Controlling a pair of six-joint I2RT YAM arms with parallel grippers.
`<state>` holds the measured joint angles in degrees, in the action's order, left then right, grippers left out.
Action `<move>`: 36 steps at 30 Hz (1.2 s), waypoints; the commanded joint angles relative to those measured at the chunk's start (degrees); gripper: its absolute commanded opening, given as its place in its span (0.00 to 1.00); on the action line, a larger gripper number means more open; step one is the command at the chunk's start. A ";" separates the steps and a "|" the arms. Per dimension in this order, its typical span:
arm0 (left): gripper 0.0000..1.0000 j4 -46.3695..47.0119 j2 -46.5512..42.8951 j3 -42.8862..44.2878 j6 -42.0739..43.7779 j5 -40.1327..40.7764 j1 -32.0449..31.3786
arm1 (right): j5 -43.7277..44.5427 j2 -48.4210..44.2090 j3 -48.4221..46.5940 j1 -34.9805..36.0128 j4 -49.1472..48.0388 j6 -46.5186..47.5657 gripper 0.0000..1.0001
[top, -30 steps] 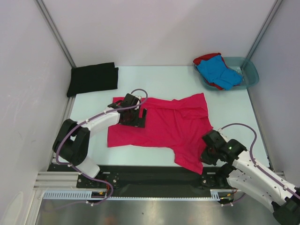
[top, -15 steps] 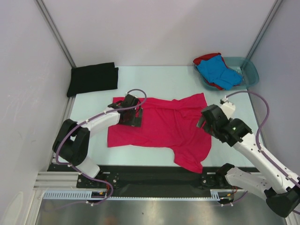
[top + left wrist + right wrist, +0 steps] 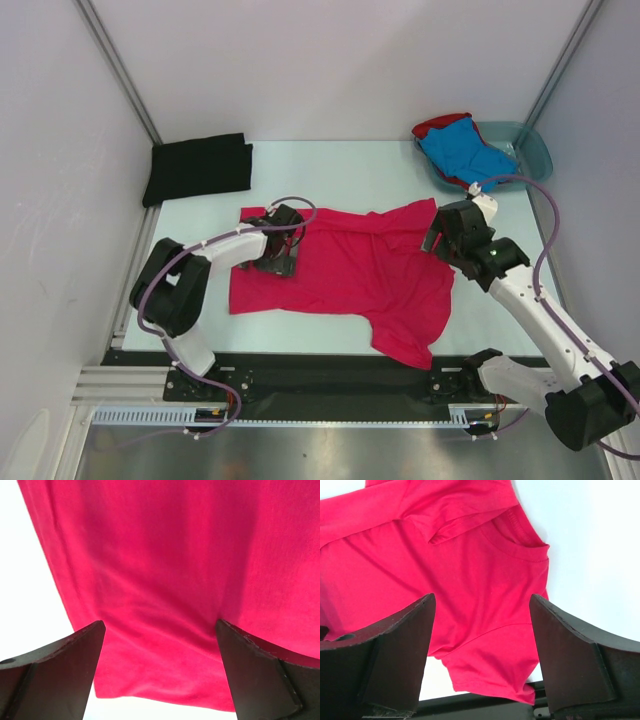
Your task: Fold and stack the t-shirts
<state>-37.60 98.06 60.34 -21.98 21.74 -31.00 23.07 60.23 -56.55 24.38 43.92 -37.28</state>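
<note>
A magenta-pink t-shirt lies spread across the middle of the table, with one sleeve hanging towards the near edge. My left gripper hovers open over its left part. In the left wrist view, pink cloth lies below the gripper and nothing is between the fingers. My right gripper is open above the shirt's far right corner. The right wrist view shows the neckline and sleeve beyond the empty gripper. A folded black t-shirt lies at the back left. A blue t-shirt lies on a red one.
The teal basin at the back right holds the blue and red shirts. White walls enclose the table on three sides. A black rail runs along the near edge by the arm bases.
My right gripper has opened and swung from the shirt's near right sleeve up to its far right corner. The left gripper has moved slightly left and down over the shirt's left part.
</note>
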 commanded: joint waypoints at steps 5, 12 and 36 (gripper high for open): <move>1.00 -5.71 2.05 0.31 -1.22 -6.36 -0.46 | -4.43 0.50 0.74 -3.11 -5.95 4.84 0.80; 1.00 -18.54 3.01 0.31 -7.19 2.24 -0.90 | -6.98 2.70 0.04 -3.81 -8.76 6.16 0.80; 1.00 -9.07 -1.21 15.39 -4.75 3.14 -0.90 | -13.38 18.83 -3.37 -14.88 -21.15 13.37 0.82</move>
<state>-53.49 98.76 68.55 -30.28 25.61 -32.23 13.69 72.82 -56.05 12.47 28.29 -26.24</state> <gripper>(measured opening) 0.996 0.821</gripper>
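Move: From the low left hand, the red t-shirt's near left corner is roughly 8 cm back and 6 cm left, some 2 cm lower; its far left corner is about 14 cm ahead and 7 cm left. The right hand hangs some 17 cm above table level, with the shirt's far right corner about 18 cm ahead and 6 cm right, the collar's outer end 6 cm ahead and 8 cm right, and the basket 28 cm ahead and 18 cm right, 12 cm lower. Back and to the left, the left hand drags the red t-shirt with wide-open fingertips for about 6 cm, wrist turning some 15 degrees, then swings forward and up, lifting off the cloth. The right hand, open and empty, creeps forward and then quickens forward and down towards the shirt's far right corner, about 7 cm ahead in all, drifting slightly right. ##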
